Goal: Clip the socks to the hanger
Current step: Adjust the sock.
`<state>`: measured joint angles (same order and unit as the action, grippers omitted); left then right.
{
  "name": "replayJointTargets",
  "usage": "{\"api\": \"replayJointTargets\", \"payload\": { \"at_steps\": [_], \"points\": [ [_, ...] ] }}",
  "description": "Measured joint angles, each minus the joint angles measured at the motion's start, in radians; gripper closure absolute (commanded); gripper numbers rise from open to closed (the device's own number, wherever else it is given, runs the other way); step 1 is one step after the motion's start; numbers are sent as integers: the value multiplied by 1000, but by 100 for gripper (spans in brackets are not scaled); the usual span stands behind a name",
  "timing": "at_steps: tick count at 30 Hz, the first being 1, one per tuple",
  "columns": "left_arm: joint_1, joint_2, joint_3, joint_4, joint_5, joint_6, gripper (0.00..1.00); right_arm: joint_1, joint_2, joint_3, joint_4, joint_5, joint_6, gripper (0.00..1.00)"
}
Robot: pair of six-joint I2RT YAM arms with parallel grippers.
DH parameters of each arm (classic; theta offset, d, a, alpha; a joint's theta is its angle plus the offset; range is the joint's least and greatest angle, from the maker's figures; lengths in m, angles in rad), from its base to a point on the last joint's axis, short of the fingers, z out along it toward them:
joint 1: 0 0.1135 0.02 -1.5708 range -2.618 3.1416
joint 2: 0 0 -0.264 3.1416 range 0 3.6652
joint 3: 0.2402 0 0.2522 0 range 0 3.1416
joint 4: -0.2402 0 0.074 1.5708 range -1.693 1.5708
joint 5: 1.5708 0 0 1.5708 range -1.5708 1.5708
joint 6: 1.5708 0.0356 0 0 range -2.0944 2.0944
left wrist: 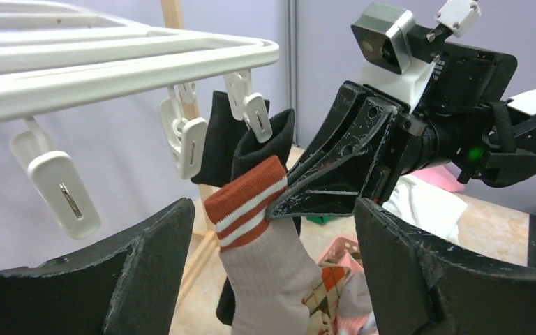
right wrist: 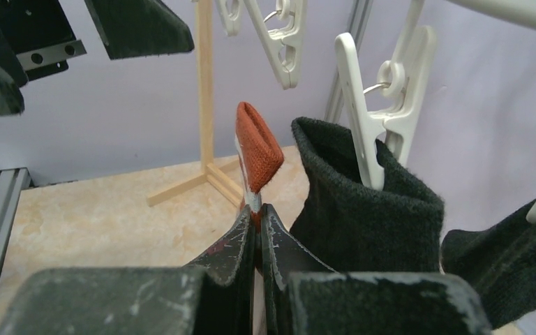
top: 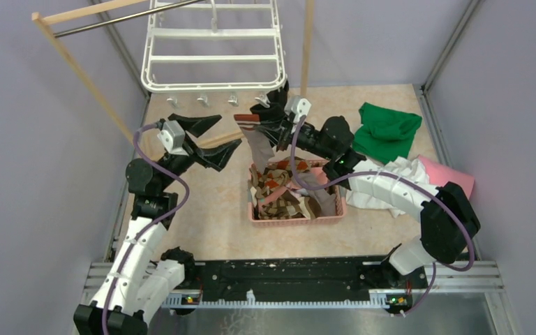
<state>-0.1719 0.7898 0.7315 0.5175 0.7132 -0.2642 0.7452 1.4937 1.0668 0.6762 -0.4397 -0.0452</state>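
Note:
The white hanger (top: 213,86) hangs at the back, with clips (left wrist: 61,185) dangling from its near rail (left wrist: 112,63). My right gripper (top: 257,117) is shut on the orange, white-striped cuff (right wrist: 258,146) of a grey-brown sock (left wrist: 279,269) and holds it up just below the clips. The sock's foot trails down toward the basket. Two black socks (left wrist: 265,143) (right wrist: 363,202) hang clipped beside it. My left gripper (top: 230,130) stands open to the left, its fingers (left wrist: 146,272) pointing at the hanging sock and not touching it.
A pink basket (top: 296,219) with several argyle and grey socks (top: 279,187) sits below the grippers. Green (top: 387,129), white (top: 391,183) and pink (top: 450,174) cloths lie at the right. A wooden rack (top: 77,66) with its post (top: 308,42) stands around the hanger.

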Motion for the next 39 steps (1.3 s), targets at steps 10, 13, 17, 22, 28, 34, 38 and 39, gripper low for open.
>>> {"api": "replayJointTargets", "payload": {
  "at_steps": [10, 13, 17, 22, 28, 34, 38, 39],
  "points": [
    [20, 5, -114, 186, 31, -63, 30, -15, -22, -53, 80, -111, 4, 100],
    [23, 5, -131, 199, 48, -82, 31, -15, -24, -60, 117, -149, 13, 100],
    [28, -14, -166, 218, 54, -100, 31, -16, -25, -72, 184, -199, 41, 100],
    [29, -28, -204, 278, 61, -145, 32, -17, -25, -72, 249, -243, 101, 100],
    [31, 5, -238, 433, 85, -256, 33, -17, -25, -72, 313, -290, 179, 100],
    [32, 77, -238, 563, 114, -355, 54, -17, -24, -71, 332, -315, 216, 100],
    [32, 105, -238, 622, 125, -398, 50, -17, -12, -69, 335, -324, 232, 100],
    [32, 111, -238, 639, 128, -409, 49, -17, -8, -69, 335, -325, 233, 100]
  ]
}}
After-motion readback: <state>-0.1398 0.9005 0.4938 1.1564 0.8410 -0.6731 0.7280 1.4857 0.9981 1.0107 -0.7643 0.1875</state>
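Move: My right hand already pinches the grey sock at its red-striped cuff. From my left hand the cuff lies about 4 cm ahead, 6 cm to the right and slightly lower, while the empty clip hangs some 8 cm ahead, 1 cm right and 6 cm up. From my right hand, the open left fingers are about 9 cm left, 3 cm back and 3 cm higher; the black sock hangs roughly 7 cm ahead, 1 cm right and 3 cm up. Keeping my pinch on the cuff, I draw my right hand back about 7 cm and up some 3 cm, away from the black sock, swinging it roughly 20 degrees counter-clockwise. My left hand sinks about 3 cm, then eases back a couple of centimetres and slightly right, turning clockwise; its fingers narrow from nearly wide open to about half, on either side of the sock below the cuff. ##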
